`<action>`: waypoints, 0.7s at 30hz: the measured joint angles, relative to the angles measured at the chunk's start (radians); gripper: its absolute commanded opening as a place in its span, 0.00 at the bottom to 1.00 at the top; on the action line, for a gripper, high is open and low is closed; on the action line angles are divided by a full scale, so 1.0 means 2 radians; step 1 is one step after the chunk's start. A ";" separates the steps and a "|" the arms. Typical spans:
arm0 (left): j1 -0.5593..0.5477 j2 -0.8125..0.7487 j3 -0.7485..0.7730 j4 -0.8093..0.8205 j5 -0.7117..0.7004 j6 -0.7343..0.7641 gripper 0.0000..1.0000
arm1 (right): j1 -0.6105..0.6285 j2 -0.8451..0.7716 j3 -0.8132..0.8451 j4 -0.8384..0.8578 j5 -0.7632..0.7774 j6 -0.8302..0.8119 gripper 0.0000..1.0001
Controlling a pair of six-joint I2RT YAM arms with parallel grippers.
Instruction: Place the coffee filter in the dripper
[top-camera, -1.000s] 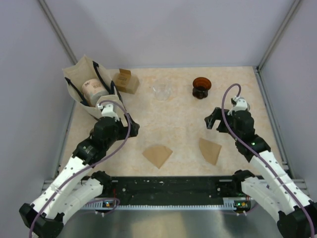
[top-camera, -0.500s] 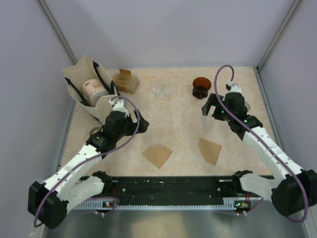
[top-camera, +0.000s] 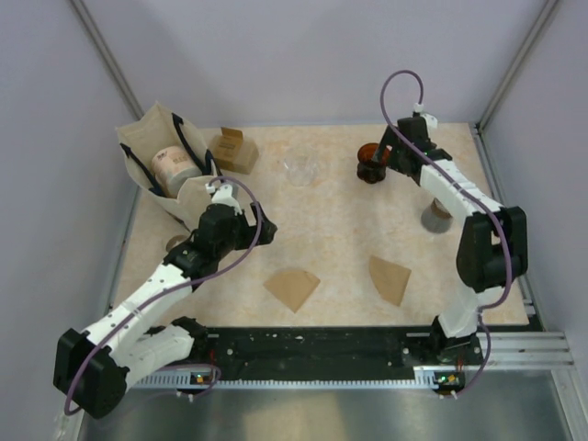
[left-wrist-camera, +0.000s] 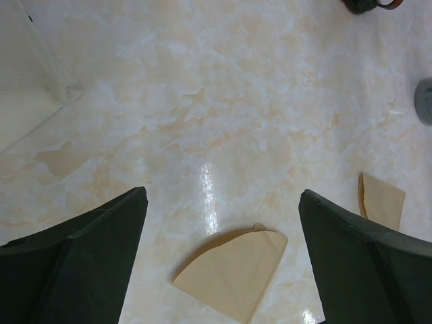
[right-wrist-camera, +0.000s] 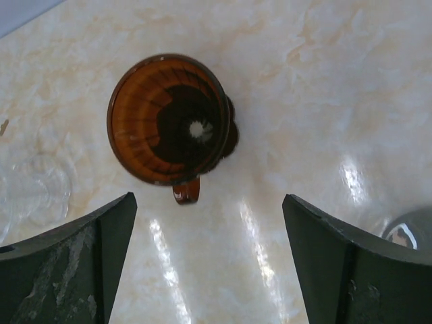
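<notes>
The amber dripper (top-camera: 372, 163) stands upright at the back right of the table, its ribbed bowl open and nothing in it (right-wrist-camera: 169, 118). My right gripper (top-camera: 393, 152) hovers just beside it, open; in the right wrist view the gripper (right-wrist-camera: 208, 223) has only bare table between its fingers and the dripper's handle just ahead. Two brown paper coffee filters lie flat near the front: one (top-camera: 292, 288) in the middle, the other (top-camera: 390, 278) to its right. My left gripper (top-camera: 262, 230) is open above the middle coffee filter (left-wrist-camera: 233, 270), which shows between its fingers (left-wrist-camera: 81, 256).
A cloth bag (top-camera: 161, 161) holding a paper cup stands at the back left, with a small brown box (top-camera: 234, 150) beside it. A clear glass (top-camera: 300, 170) sits mid-back. A grey round object (top-camera: 435, 218) lies under the right arm.
The right arm has stretched far back from mid-table to the dripper. The left gripper shifted slightly right and back. Nothing was grasped.
</notes>
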 measured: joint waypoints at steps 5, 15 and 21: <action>0.000 0.004 0.000 0.000 -0.006 0.006 0.99 | -0.007 0.105 0.089 0.001 0.018 -0.002 0.77; 0.000 0.027 0.005 0.000 -0.013 0.009 0.99 | -0.008 0.210 0.146 -0.008 0.025 -0.004 0.60; 0.000 0.045 0.010 0.004 -0.007 0.009 0.99 | -0.008 0.219 0.149 -0.005 0.025 0.000 0.39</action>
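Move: The dripper is roughly 8 cm ahead of my right hand and 5 cm to its left, about 12 cm lower. The clear glass sits some 23 cm to the left of the dripper, nearly level with it; the grey container lies about 6 cm back and 12 cm right of my right hand. From my left hand, the dripper is about 27 cm ahead and 33 cm right, roughly 12 cm below. I carry my right hand forward about 7 cm to the dripper's right side, already sinking on the way, then go straight down, nearly 10 cm in all, tipping the fingers some 10 degrees steeper. They close to about half open as they come down, one over the cone's inside and the other outside, with the right wall between them, not yet pinched. ##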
